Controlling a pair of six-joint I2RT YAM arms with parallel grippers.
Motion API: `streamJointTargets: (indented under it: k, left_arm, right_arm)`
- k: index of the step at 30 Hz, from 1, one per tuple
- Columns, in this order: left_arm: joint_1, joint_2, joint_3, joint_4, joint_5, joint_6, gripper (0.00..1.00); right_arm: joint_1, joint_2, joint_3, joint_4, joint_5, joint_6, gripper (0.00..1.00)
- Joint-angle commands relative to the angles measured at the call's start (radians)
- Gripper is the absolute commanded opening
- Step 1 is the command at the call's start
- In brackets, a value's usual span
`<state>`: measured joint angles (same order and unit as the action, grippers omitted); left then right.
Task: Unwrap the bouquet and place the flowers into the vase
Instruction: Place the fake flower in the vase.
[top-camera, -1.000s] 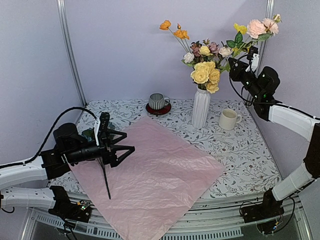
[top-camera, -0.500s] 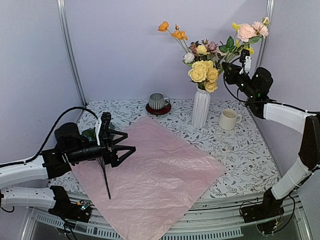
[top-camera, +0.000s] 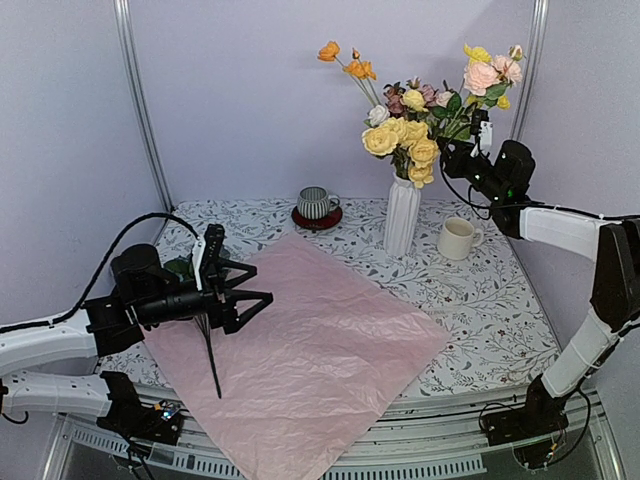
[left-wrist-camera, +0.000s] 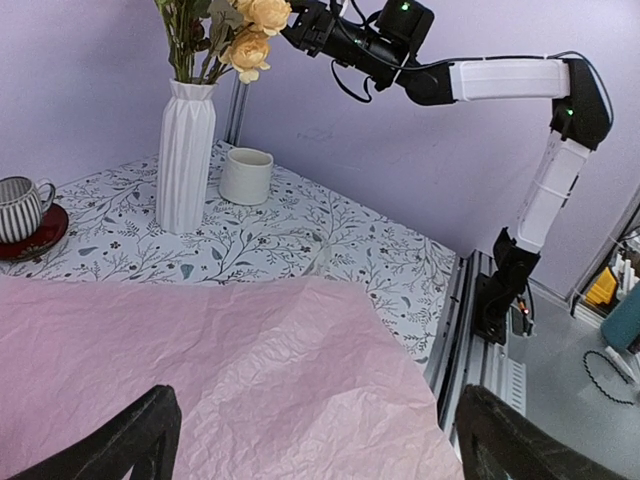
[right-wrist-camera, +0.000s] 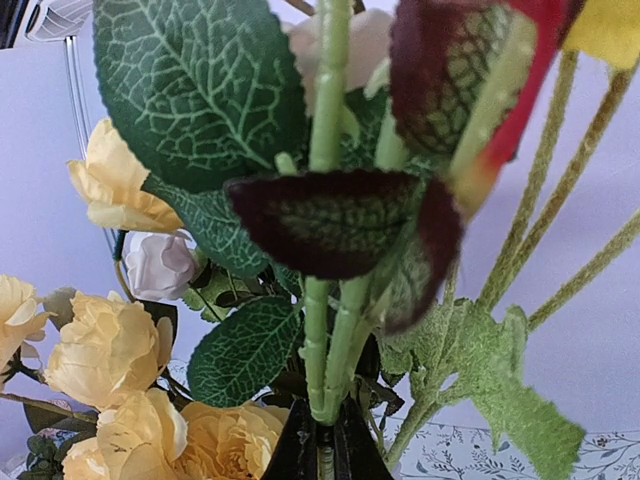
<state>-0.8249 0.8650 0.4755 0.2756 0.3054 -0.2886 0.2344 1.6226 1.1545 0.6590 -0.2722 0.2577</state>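
The white ribbed vase (top-camera: 402, 215) stands at the back of the table with yellow roses (top-camera: 400, 145) and other flowers in it. It also appears at upper left in the left wrist view (left-wrist-camera: 185, 155). My right gripper (top-camera: 463, 152) is up beside the blooms, right of the vase's top, shut on green stems (right-wrist-camera: 330, 330) that carry pink and yellow flowers (top-camera: 487, 70). The jaws (right-wrist-camera: 325, 445) pinch the stems at their base. The bouquet's pink paper (top-camera: 300, 340) lies spread flat. My left gripper (top-camera: 258, 283) hovers open over its left side, holding nothing (left-wrist-camera: 315, 445).
A striped cup on a red saucer (top-camera: 317, 204) stands left of the vase and a cream mug (top-camera: 458, 238) to its right. Thin dark flower stems lie on the paper under the left gripper. Metal posts (top-camera: 140, 100) frame the back corners.
My right gripper has carried its flowers left and slightly down, closer to the blooms in the vase. The left arm and the paper have stayed put.
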Motion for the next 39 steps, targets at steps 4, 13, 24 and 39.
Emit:
streamJointTargets:
  k: [4,13,24,39]
  left_arm:
    - [-0.007,0.016,0.028,0.019,0.017,-0.001,0.98]
    - [-0.007,0.006,0.016,0.021,0.013,-0.006,0.98]
    - [-0.009,0.006,0.011,0.028,0.013,-0.011,0.98]
    - [0.044,-0.013,0.107,-0.574,-0.569,-0.305,0.98]
  right_arm:
    - [0.0,0.075,-0.024,0.005,-0.044,0.001,0.05]
    - [0.0,0.086,-0.104,0.089,-0.051,0.029,0.12]
    - [0.002,-0.052,-0.183,0.105,0.001,-0.024,0.39]
    - [0.015,-0.289,-0.414,0.164,-0.112,-0.069,0.45]
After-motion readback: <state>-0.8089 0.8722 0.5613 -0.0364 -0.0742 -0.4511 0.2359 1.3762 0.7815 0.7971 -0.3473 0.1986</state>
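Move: The right gripper, still pinching the pink flower's stem, has the vase mouth about 7 cm to its left, 2 cm farther out and some 6 cm below. The mug stands 2 cm ahead and 6 cm to its right, about 29 cm down; the striped cup is 12 cm ahead and 26 cm left, equally low. From the open left gripper, the blue flower's stems lie roughly 6 cm ahead, 13 cm left and 19 cm below, its blooms 10 cm beyond them. Lower the right gripper about 8 cm beside the vase mouth to sink the pink flower's stem, easing the fingers nearly half open as it goes down so the stem is let go; then draw back some 8 cm, rising 4 or 5, away from the vase. As it withdraws, start the left gripper, kept wide open, forward, left and slightly down towards the blue flower, swinging counter-clockwise. ##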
